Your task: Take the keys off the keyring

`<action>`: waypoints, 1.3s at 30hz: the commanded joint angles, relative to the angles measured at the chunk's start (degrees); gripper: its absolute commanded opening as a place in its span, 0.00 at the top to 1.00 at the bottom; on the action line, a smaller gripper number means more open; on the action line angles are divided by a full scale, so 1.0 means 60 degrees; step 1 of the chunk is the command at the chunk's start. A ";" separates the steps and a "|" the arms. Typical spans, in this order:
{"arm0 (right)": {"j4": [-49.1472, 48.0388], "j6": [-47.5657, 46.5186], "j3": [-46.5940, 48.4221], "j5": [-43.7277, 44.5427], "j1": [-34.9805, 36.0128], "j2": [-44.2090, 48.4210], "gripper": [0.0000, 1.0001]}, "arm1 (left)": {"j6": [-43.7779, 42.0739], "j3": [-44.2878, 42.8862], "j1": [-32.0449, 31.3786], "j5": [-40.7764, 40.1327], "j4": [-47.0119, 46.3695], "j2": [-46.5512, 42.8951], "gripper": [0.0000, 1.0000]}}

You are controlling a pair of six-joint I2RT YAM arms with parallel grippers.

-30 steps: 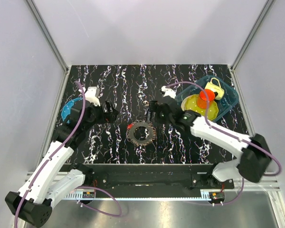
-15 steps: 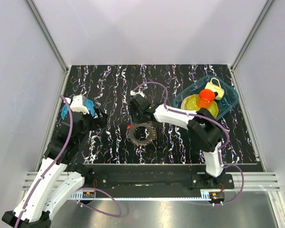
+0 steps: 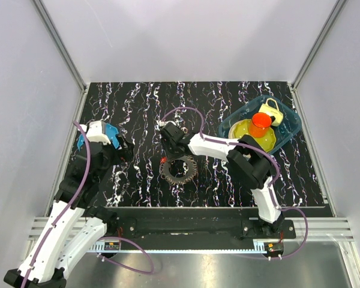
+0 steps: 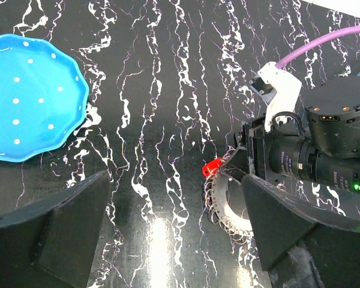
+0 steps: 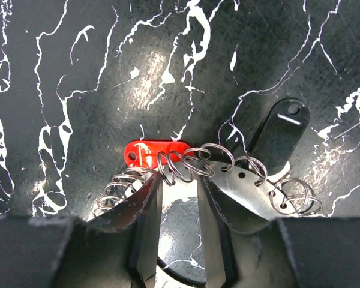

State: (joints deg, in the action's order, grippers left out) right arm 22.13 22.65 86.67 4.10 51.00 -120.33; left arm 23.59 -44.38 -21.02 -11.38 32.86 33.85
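Observation:
The keys (image 3: 179,170) lie fanned in a toothed wreath on the black marbled table, with a small red piece (image 3: 163,160) at the upper left. Close up, the keyring (image 5: 245,185) is a curved metal band with small wire loops through it, beside the red piece (image 5: 156,151) and a black tag (image 5: 280,133). My right gripper (image 3: 170,153) is down on the wreath's upper-left edge. Its fingers (image 5: 145,223) stand a narrow gap apart, over the band, a few loops between the tips. My left gripper (image 4: 174,240) hangs wide open and empty to the left of the keys (image 4: 225,211).
A blue dotted plate (image 4: 24,102) lies at the left, partly under my left arm (image 3: 87,171). A teal tray (image 3: 291,127) at the back right holds a yellow plate (image 3: 245,129), an orange cup (image 3: 260,123) and a yellow mug (image 3: 270,110).
My right arm swung left across the table and came down on the wreath's upper-left edge, its jaws narrowing. My left arm drew back left toward the blue plate, still open.

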 commanded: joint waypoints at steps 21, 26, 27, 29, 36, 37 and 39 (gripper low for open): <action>-0.3614 -0.4562 -0.3003 -0.1585 0.0098 0.3526 1.00 | 0.0593 0.0526 0.0148 0.0869 -0.0365 0.0115 0.19; -0.5006 -0.5006 -0.4703 -0.2644 0.0098 0.5039 1.00 | 0.1194 0.0863 0.0148 0.2505 -0.0657 0.0657 0.26; -0.5108 -0.5006 -0.5023 -0.2921 0.0098 0.5461 1.00 | 0.1209 0.0878 0.0163 0.2758 -0.0759 0.0774 0.27; -0.5401 -0.4962 -0.5304 -0.3259 0.0098 0.5874 1.00 | 0.1064 0.0835 0.0163 0.3706 -0.1169 0.1126 0.30; -0.5959 -0.5620 -0.6563 -0.5030 0.0098 0.8347 1.00 | -0.0999 0.0191 0.0148 0.7430 -0.1932 0.1596 0.28; -0.5814 -0.5708 -0.6594 -0.5237 0.0098 0.8525 1.00 | -0.1597 0.0262 0.0047 0.7636 -0.2135 0.1508 0.28; -0.5477 -0.6060 -0.6522 -0.6053 0.0098 0.8950 1.00 | -0.2084 0.0670 -0.0682 0.7375 -0.2559 0.1128 0.28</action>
State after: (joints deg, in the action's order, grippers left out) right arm -7.38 -8.88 46.61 -21.65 51.13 -72.77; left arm 20.67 -39.83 -20.88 24.16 25.15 43.51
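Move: Some 3 cm to the right of the right hand and 4 cm nearer the base lies the keyring's middle; its far-left rim is right at the open fingertips, only about 1 cm lower. The red tag lies roughly 2 cm left and level, the black tag about 5 cm ahead and 2 cm right, both also about 1 cm lower. From the left hand, the keyring is about 19 cm right, 3 cm ahead and 22 cm below. Sliding about 1 cm forward near the tabletop, the right fingers shut on the keyring's rim beside the red tag, then raise it some 17 cm while drawing back 10 cm and slightly right, swinging counter-clockwise and tipping up until they point leftward. Late on, the left hand travels about 10 cm right towards it, dipping then rising a little, turning some 30 degrees clockwise, its fingers narrowing but still well open. ##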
